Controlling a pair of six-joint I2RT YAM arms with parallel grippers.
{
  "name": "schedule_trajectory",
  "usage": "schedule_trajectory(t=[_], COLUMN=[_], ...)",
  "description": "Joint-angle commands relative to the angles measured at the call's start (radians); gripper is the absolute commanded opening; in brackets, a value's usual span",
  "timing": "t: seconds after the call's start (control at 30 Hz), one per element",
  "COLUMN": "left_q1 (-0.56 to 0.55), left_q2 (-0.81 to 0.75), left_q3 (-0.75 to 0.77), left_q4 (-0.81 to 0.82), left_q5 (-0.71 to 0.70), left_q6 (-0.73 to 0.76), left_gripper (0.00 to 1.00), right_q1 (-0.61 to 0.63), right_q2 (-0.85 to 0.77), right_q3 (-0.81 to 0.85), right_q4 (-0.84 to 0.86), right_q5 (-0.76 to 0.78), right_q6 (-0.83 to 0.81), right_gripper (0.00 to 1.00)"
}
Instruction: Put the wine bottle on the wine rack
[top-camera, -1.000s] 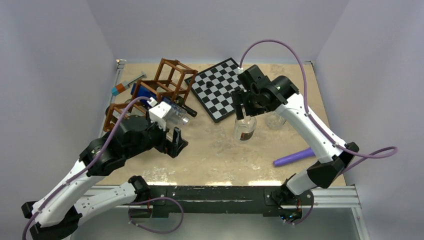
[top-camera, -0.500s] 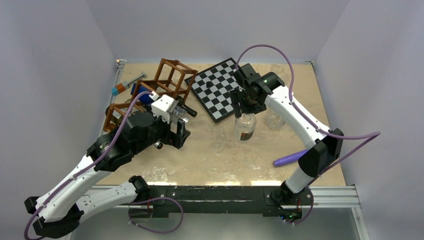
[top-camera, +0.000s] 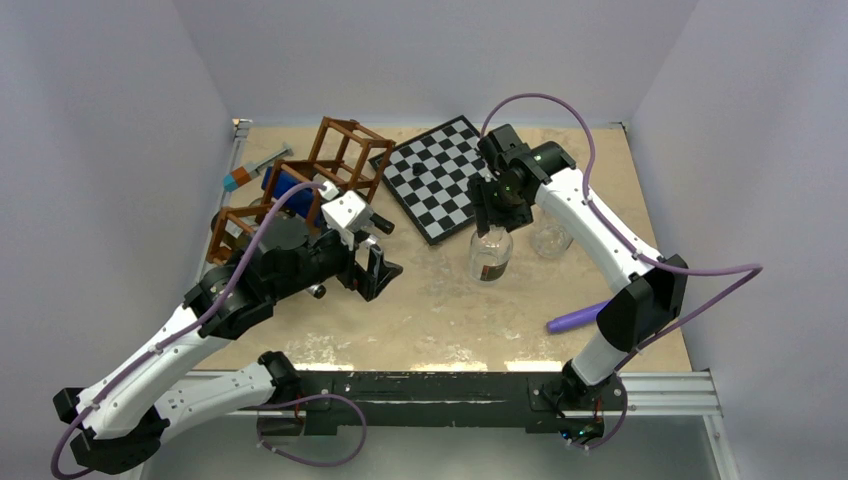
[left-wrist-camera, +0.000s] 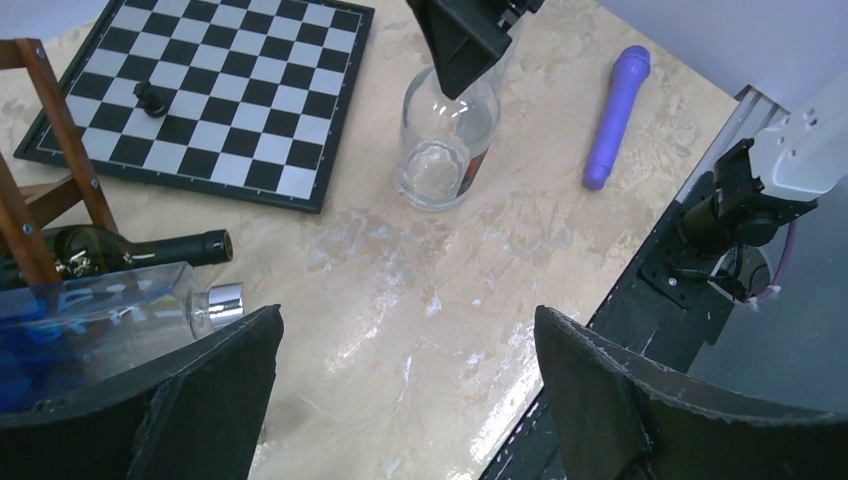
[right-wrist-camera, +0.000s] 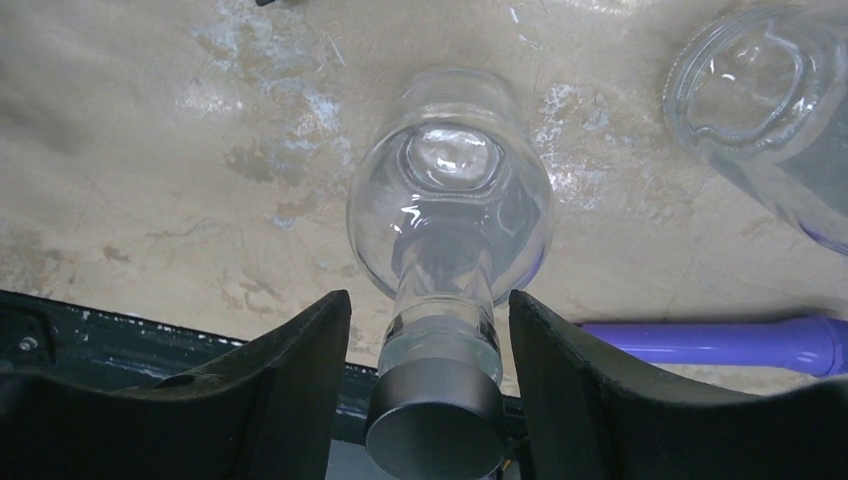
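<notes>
The reddish-brown wine rack (top-camera: 335, 165) lies tilted at the back left, and one of its bars (left-wrist-camera: 60, 130) shows in the left wrist view. A dark wine bottle (left-wrist-camera: 130, 250) lies at its foot, next to a clear bottle with a blue label and silver cap (left-wrist-camera: 100, 320). A clear glass bottle with a dark cap (top-camera: 490, 255) (right-wrist-camera: 450, 210) stands upright mid-table. My right gripper (top-camera: 497, 205) (right-wrist-camera: 428, 300) straddles its neck from above, with a thin gap on each side. My left gripper (top-camera: 375, 270) (left-wrist-camera: 408, 320) hangs wide open over bare table in front of the rack.
A checkerboard (top-camera: 435, 180) with one black piece (left-wrist-camera: 150, 97) lies behind the clear bottle. A glass jar (top-camera: 550, 238) stands just to its right. A purple cylinder (top-camera: 587, 314) lies near the right front. A syringe (top-camera: 255, 168) lies at the back left. The black rail (top-camera: 430, 385) runs along the near edge.
The right gripper's fingers have narrowed around the clear bottle's neck. The left gripper has swung right, away from the rack, still wide open.
</notes>
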Motion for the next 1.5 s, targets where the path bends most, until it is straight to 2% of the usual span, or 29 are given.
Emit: schedule_trajectory(t=[0.0,0.1,0.2,0.4,0.53,0.8,0.97,1.13,1.23,1.37,1.47], left_q1=[0.001,0.001,0.001,0.001,0.001,0.001,0.001,0.001,0.001,0.001,0.001], left_q2=[-0.005,-0.019,-0.034,-0.028,-0.005,0.034,0.063,0.15,0.197,0.21,0.214], left_q3=[-0.028,-0.043,-0.06,-0.076,-0.078,-0.073,-0.094,-0.09,-0.093,-0.136,-0.182], left_q4=[0.087,0.094,0.101,0.089,0.078,0.079,0.088,0.025,0.008,0.057,0.091], left_q5=[0.051,0.05,0.042,0.043,0.041,0.019,-0.115,-0.212,-0.201,-0.174,-0.177], left_q6=[0.015,0.024,0.03,0.042,0.042,0.029,-0.055,-0.137,-0.162,-0.198,-0.243], left_gripper=[0.99,0.99,0.99,0.99,0.99,0.99,0.99,0.99,0.98,0.97,0.96], right_q1=[-0.004,-0.006,-0.007,-0.007,-0.007,-0.005,-0.003,0.011,0.016,0.018,0.02], right_q2=[0.004,0.014,0.021,0.017,-0.002,-0.165,-0.272,-0.348,-0.391,-0.436,-0.457], right_q3=[-0.002,0.003,0.016,0.046,0.054,-0.076,-0.287,-0.486,-0.608,-0.797,-0.897], right_q4=[-0.027,-0.027,-0.027,-0.024,-0.005,0.237,0.532,0.79,0.944,1.205,1.329], right_q5=[-0.031,-0.021,-0.001,-0.005,-0.069,-0.339,-0.471,-0.502,-0.521,-0.571,-0.603], right_q6=[-0.018,-0.017,-0.011,-0.005,0.001,0.17,0.337,0.453,0.495,0.518,0.507], right_gripper=[0.63,0.59,0.51,0.21,0.01,0.0,0.0,0.0,0.0,0.0,0.0])
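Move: The clear wine bottle stands upright with its neck already between my right fingers, its middle some 10 cm below that hand. A second clear bottle is about 16 cm to its right and 7 cm farther out; the purple microphone lies about 27 cm right and 10 cm nearer me. From my open left hand, the clear bottle is roughly 12 cm ahead, 24 cm right and 21 cm down; the racked blue bottle is 22 ahead, 17 left, equally low. I close my right fingers on the bottle's neck and, after a short hold, swing it about 9 cm left and 5 cm back, ending slightly lower, rolling my wrist some 45 degrees so its base tips up towards my left hand. Meanwhile my left hand, fingers wide open, sinks about 12 cm, mostly late, and edges forward, tilting downward to meet the base. ##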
